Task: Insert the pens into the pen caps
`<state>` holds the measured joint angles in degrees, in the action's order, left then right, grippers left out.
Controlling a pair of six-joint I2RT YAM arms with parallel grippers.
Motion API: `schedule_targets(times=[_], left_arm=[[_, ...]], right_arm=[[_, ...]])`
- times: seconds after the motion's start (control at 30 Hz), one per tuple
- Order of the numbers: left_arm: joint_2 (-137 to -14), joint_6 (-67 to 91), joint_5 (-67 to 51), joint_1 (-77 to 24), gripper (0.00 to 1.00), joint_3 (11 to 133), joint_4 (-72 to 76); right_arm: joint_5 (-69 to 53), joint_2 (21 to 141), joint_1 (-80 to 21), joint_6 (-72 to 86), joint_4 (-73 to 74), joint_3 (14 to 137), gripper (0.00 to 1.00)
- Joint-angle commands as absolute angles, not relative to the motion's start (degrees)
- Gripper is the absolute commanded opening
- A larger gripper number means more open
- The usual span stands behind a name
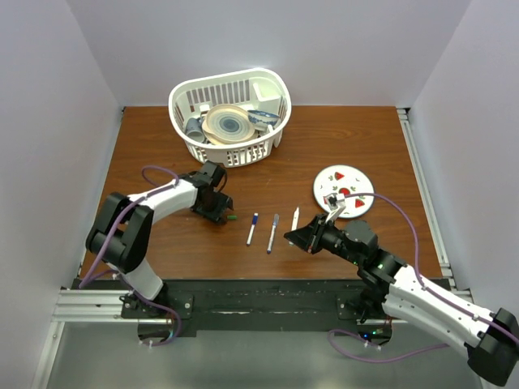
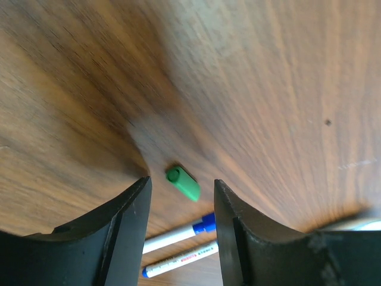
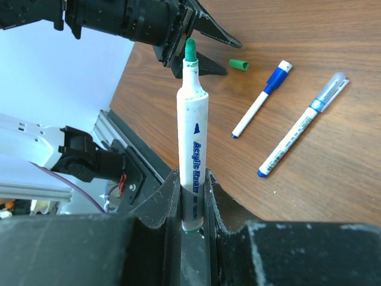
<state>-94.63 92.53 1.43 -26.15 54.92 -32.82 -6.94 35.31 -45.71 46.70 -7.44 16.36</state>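
Observation:
My right gripper is shut on a white pen whose bare green tip points up towards the left arm; from above this pen sticks out of the right gripper. A green pen cap lies on the wood between the fingers of my open left gripper, with a gap on each side. The green cap shows just right of the left gripper. Two more pens lie side by side, one with a blue cap and one with a pale cap.
A white basket full of dishes stands at the back of the table. A white plate with red pieces lies right of centre, close behind the right arm. The table's near edge and a metal rail run below the pens.

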Motion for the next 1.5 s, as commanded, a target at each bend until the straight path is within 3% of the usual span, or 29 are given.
schedule_targets(times=[0.0, 0.2, 0.47, 0.73, 0.87, 0.97, 1.2, 1.47], left_arm=[[-96.4, 94.5, 0.4, -25.9, 0.51, 57.1, -34.3], [-99.6, 94.7, -1.8, -25.9, 0.48, 58.1, -34.2], [-104.7, 93.6, -1.1, -26.4, 0.36, 63.5, -44.8], [-107.3, 93.4, -0.2, -27.7, 0.27, 63.8, -46.1], [-106.6, 92.1, -0.1, -27.9, 0.08, 61.0, -42.0], [-104.2, 90.4, -0.2, -28.2, 0.0, 58.7, -39.1], [-93.2, 78.2, 2.9, -34.2, 0.0, 57.8, -29.8], [-79.4, 60.4, -5.9, -41.8, 0.0, 49.9, -1.1]], right_arm=[[-5.5, 35.7, -45.8, 44.6, -8.1, 17.6, 0.0], [-5.3, 35.9, -45.8, 43.9, -8.0, 17.7, 0.0], [-4.5, 34.8, -45.8, 43.2, -6.4, 18.2, 0.0], [-4.3, 34.0, -45.9, 43.2, -5.5, 18.5, 0.0], [-4.7, 33.2, -45.8, 43.1, -4.6, 19.1, 0.0], [-5.6, 33.1, -45.8, 43.3, -4.3, 19.2, 0.0], [-12.6, 37.5, -45.8, 43.6, -8.3, 18.7, 0.0], [-24.2, 43.2, -45.8, 45.3, -22.1, 15.7, 0.0]])
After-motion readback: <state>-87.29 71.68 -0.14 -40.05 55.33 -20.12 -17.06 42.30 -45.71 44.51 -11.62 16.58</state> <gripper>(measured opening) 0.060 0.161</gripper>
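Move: The green cap lies on the table nearly under the open left fingers, about 1 cm back, 1 cm to the right and 2 cm below. From the left hand, the blue-capped pen is about 8 cm right and 5 cm back, and the clear-capped pen about 15 cm right and 6 cm back. The right hand already holds the uncapped green marker; from it the green cap is some 16 cm left, 13 cm ahead and 16 cm below. The left hand eases about 1.5 cm down and as far to its right, also drifting back about 1 cm, tipping some 10 degrees as its fingers close and pinch the green cap, then lifts it roughly 6 cm while sweeping about 7 cm right over the table towards the marker, turning some 30 degrees clockwise and swinging the fingertips forward. The right hand keeps its grip on the green marker and stays nearly still until late, then shifts about 2 cm back and 2 cm left, sinking slightly and turning about 10 degrees counter-clockwise. ##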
